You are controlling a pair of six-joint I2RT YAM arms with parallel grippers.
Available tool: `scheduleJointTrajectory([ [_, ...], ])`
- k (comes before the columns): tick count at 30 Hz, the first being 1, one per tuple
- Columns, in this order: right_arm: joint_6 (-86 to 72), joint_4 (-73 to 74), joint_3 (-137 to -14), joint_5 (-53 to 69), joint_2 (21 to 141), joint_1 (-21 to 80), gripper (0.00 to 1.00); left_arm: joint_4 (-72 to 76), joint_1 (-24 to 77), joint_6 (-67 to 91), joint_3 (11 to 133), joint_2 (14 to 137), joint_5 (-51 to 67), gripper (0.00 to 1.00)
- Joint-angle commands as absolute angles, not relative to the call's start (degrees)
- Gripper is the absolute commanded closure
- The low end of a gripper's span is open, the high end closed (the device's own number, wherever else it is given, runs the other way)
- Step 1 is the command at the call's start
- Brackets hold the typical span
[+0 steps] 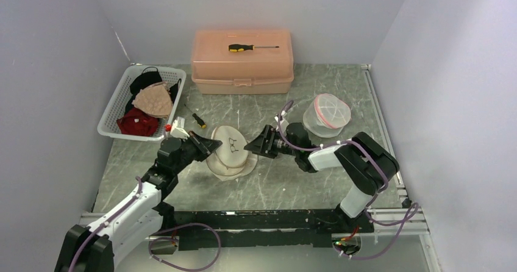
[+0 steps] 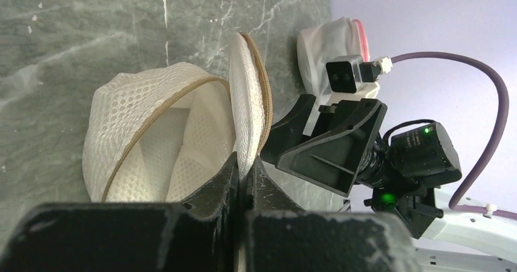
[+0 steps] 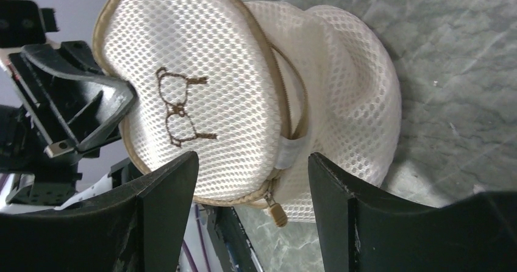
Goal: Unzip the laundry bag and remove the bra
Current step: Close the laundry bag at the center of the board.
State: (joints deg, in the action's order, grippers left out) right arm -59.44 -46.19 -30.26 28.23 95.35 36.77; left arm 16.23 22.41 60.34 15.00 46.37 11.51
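The laundry bag (image 1: 230,153) is a cream mesh clamshell with a tan zip, lying mid-table. Its lid (image 3: 183,101), stitched with brown glasses, stands raised. My left gripper (image 2: 245,162) is shut on the lid's edge, so the bag gapes open (image 2: 164,144). Only white lining shows inside; the bra is hidden. My right gripper (image 3: 253,186) is open at the bag's right side (image 1: 256,145). The tan zipper pull (image 3: 277,213) hangs between its fingertips without touching them.
A pink toolbox (image 1: 242,61) with a screwdriver (image 1: 250,47) on top stands at the back. A white basket (image 1: 116,110) holding garments sits at the left. A second mesh bag (image 1: 327,114) with pink trim lies at the right. A small screwdriver (image 1: 198,120) lies behind the bag.
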Motion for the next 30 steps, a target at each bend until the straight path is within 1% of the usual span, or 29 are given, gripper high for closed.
scheduleJointTrajectory([
  [1,-58.4,-44.4,-33.1,25.6,96.7,37.4,0.30,13.4,22.1,57.3,15.0,44.7,9.8,0.97],
  [5,-58.7,-44.4,-34.7,25.6,99.9,38.1,0.31,14.0,22.1,57.4,13.9,45.2,9.8,0.97],
  [10,-59.9,-47.0,-35.7,27.1,102.2,38.9,0.38,15.4,22.1,57.7,13.5,46.5,10.4,0.97],
  [18,-59.7,-45.4,-36.9,27.5,104.3,39.6,0.52,16.3,22.1,57.7,13.0,47.2,10.8,0.97],
  [21,-59.8,-45.2,-37.0,27.5,104.3,39.9,0.62,16.4,22.1,57.9,12.6,47.1,11.0,0.97],
  [23,-59.6,-44.9,-36.9,27.3,104.2,39.9,0.70,16.3,22.0,57.9,12.5,47.0,10.9,0.97],
  [27,-57.9,-42.4,-36.2,25.9,102.1,40.0,0.91,14.1,22.1,57.4,12.8,46.2,10.7,0.97],
  [29,-55.7,-39.3,-36.1,24.8,100.1,40.0,1.00,10.6,22.1,56.8,13.5,44.9,9.7,0.97],
  [30,-54.3,-37.1,-36.1,24.3,98.7,40.0,1.00,8.4,22.1,56.3,14.2,44.3,9.1,0.94],
])
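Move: The spot for the right gripper is the laundry bag's right-hand zip rim, by the zipper pull: about 2 cm to its left, 4 cm below, and neither ahead nor back. From the left gripper that rim lies some 8 cm to the right and 8 cm lower, level fore and aft. The pink-rimmed bag stands about 14 cm ahead of the right gripper and 25 cm to its right, around 4 cm lower; the screwdriver lies some 15 cm ahead, 17 cm left and 8 cm down. Sink the open right gripper about 4 cm, easing 2 cm left, until the bag's right zip rim stands between its fingers, then shut them to pinch that rim. Meanwhile keep the left gripper's pinch on the opposite rim and lower it some 3 cm. ##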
